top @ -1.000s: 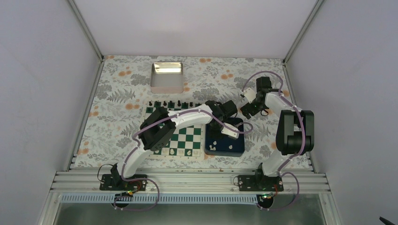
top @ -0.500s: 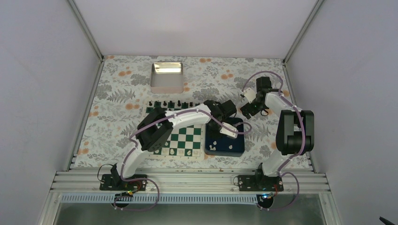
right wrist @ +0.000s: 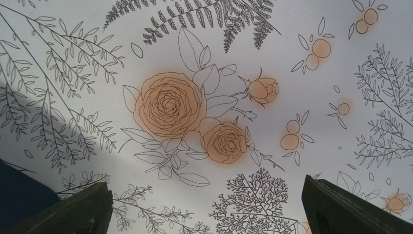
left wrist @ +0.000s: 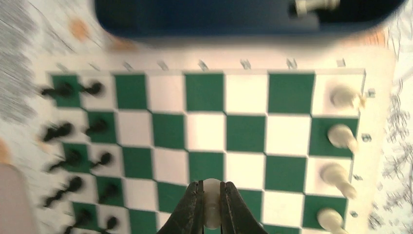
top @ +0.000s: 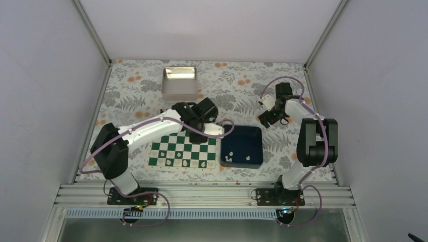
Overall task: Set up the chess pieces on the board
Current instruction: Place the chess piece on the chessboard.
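The board [top: 177, 147] with green and white squares lies at mid table. My left gripper [top: 194, 135] hovers above it, shut on one white chess piece [left wrist: 211, 204] held between the two dark fingers over the board's [left wrist: 248, 131] middle squares. Several white chess pieces [left wrist: 341, 136] stand along one edge row, the near row [top: 185, 163] in the top view. A few more white pieces [top: 229, 154] lie in the dark blue tray [top: 242, 136]. My right gripper [top: 266, 118] is open over the floral tablecloth, nothing between its fingers [right wrist: 83, 209].
Black pieces [left wrist: 63, 131] fill the two rows at the board's far side, blurred in the left wrist view. A shiny metal tin [top: 179, 83] stands at the back. The blue tray [left wrist: 219, 19] sits just right of the board. White walls enclose the table.
My left arm has swung left from over the blue tray to above the board, carrying the white piece. The right arm has not moved.
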{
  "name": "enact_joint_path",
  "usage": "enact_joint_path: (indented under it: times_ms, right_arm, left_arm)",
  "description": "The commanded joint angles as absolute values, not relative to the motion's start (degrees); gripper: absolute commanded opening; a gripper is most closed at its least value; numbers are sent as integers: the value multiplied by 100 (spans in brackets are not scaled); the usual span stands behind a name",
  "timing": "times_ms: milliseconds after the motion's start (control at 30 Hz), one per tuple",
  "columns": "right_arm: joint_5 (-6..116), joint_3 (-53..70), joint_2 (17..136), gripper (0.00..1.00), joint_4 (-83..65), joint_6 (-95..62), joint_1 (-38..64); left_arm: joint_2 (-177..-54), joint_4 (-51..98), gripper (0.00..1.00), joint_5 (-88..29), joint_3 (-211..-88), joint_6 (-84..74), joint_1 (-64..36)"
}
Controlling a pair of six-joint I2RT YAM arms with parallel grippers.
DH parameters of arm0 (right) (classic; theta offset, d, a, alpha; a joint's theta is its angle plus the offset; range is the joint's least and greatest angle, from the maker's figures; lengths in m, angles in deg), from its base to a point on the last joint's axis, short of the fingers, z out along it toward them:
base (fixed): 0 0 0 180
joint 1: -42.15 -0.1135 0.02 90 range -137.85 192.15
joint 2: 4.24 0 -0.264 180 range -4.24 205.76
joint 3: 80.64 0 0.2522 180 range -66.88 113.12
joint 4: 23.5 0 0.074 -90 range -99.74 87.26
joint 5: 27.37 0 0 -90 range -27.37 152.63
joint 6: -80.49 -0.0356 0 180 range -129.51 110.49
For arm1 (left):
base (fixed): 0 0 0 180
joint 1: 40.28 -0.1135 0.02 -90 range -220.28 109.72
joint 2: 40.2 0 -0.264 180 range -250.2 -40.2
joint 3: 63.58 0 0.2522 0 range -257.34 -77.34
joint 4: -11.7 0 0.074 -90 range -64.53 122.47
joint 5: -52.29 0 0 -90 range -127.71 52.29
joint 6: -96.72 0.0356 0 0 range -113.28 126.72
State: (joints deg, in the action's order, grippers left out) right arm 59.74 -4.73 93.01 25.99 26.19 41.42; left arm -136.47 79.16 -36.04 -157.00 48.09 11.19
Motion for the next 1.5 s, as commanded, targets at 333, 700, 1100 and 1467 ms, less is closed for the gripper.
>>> enact_joint_path:
  times_ms: [333,700,1100,1467]
  right_arm:
    - [5949,-373,9378,100,2658,2564,4108]
    - [6021,-445,9427,100,2613,2591,4106]
    - [6097,-487,9493,100,2587,2620,4113]
    - [6122,-510,9499,100,2564,2626,4110]
  left_arm:
    - [-12645,7026,6,-3437,-13084,4320,689]
    - [-13107,6747,6,-3215,-13047,4337,683]
    - [-13181,6749,6,-3111,-12915,4336,675]
    - [-13217,6655,6,-3239,-12807,4355,642]
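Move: The white pawn is already pinched in the left fingers. Its empty white square, e2, lies about 5 cm back, 8 cm left and 14 cm below the left hand. The d2 pawn stands some 4 cm farther left of that square, the e1 piece about 4 cm nearer the base, and the white bishop on f1 roughly 9 cm back and 5 cm left of the hand. From the idle right hand, e2 is around 17 cm back and 40 cm left, 6 cm down. The held pawn comes down about 11 cm towards e2 while the left arm carries it some 8 cm left and 5 cm back, fast at first. It overshoots left by about a centimetre, eases back right, then sinks slowly, almost straight down. The wrist turns some 15 degrees, bringing the fingers closer to upright; they stay shut on the pawn. ##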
